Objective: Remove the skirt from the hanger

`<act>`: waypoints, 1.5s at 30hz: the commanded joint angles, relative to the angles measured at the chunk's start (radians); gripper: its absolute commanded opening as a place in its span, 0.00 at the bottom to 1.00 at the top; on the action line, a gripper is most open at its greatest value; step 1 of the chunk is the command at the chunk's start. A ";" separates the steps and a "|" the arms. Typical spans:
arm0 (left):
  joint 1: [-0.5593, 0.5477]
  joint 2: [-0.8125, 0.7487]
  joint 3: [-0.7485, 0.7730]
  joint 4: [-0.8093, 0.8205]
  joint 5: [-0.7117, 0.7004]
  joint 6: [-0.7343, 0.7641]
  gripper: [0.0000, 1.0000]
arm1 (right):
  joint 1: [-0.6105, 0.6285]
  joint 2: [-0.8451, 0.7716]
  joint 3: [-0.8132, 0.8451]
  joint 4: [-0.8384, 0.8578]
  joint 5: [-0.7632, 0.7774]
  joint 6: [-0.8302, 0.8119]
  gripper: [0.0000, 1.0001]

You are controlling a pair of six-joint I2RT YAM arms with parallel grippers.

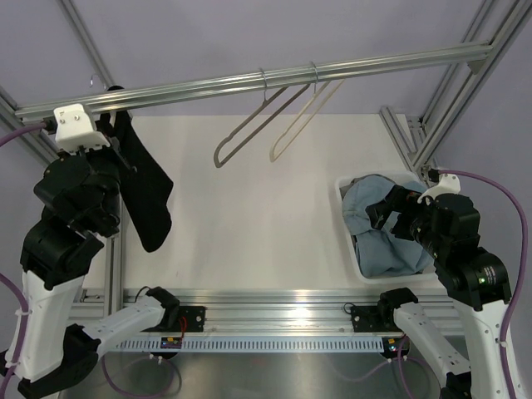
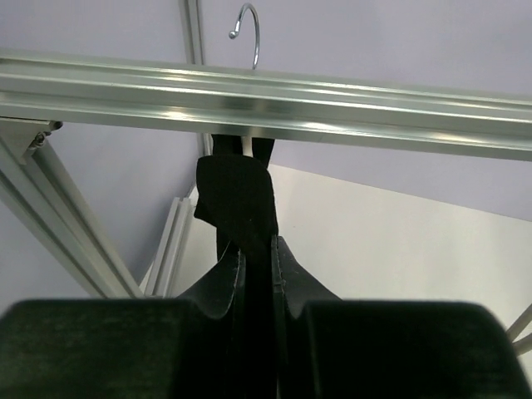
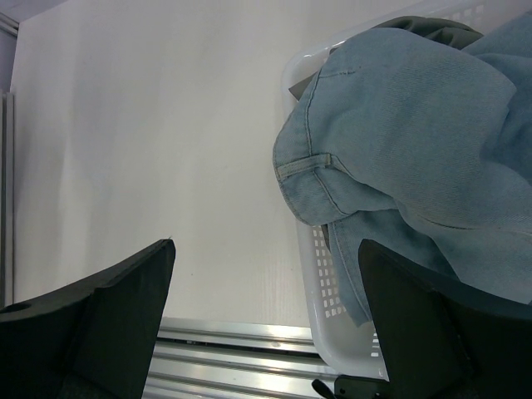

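Note:
The skirt [image 1: 148,199] is a dark garment held up by my left gripper at the rail at the far left, narrow at the top and flaring downward. Its hanger is almost wholly hidden; only the wire hook [image 2: 249,33] shows over the rail, also visible as the hook [image 1: 96,81] in the top view. My left gripper [image 2: 258,249] is shut on the skirt's upper fabric [image 2: 237,195] just below the rail, and in the top view the left gripper [image 1: 123,154] sits against the garment. My right gripper [image 3: 266,245] is open and holds nothing, hovering above the basket.
An aluminium rail [image 1: 274,79] spans the table. A grey-taupe hanger [image 1: 249,125] and a paler cream hanger [image 1: 303,116] hang bare from it. A white basket [image 3: 320,283] at the right holds light blue jeans [image 3: 407,133]. Frame posts stand at both sides.

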 commanded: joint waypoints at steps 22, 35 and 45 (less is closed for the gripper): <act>-0.071 -0.303 -0.096 0.250 0.244 -0.056 0.00 | 0.000 -0.006 0.014 0.019 -0.002 -0.020 0.99; -0.111 -0.108 -0.053 0.348 0.106 0.119 0.00 | -0.001 -0.012 0.026 0.003 0.007 -0.030 1.00; 0.032 0.093 0.054 0.247 0.282 0.037 0.00 | -0.001 -0.023 0.029 -0.007 0.022 -0.041 0.99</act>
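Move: The black skirt on its hanger is already in the left fingers, its hook free above and beyond the rail. The rail crosses about 7 cm ahead of that hand and some 4 cm above it. The grey hanger hangs roughly 28 cm to the hand's right, 7 cm ahead and 4 cm lower, with the white hanger some 7 cm farther right, just as far ahead. From the idle right hand, the skirt is about 55 cm left, 8 cm ahead and slightly higher. The black skirt and its hanger, still pinched in the left hand, are first drawn back about 4.5 cm while the hand turns some 12 degrees clockwise. The hand then swings forward about 7 cm towards the rail and right along it, ending some 5 cm right of its start, nearer the grey hanger. The fingers keep their hold. ##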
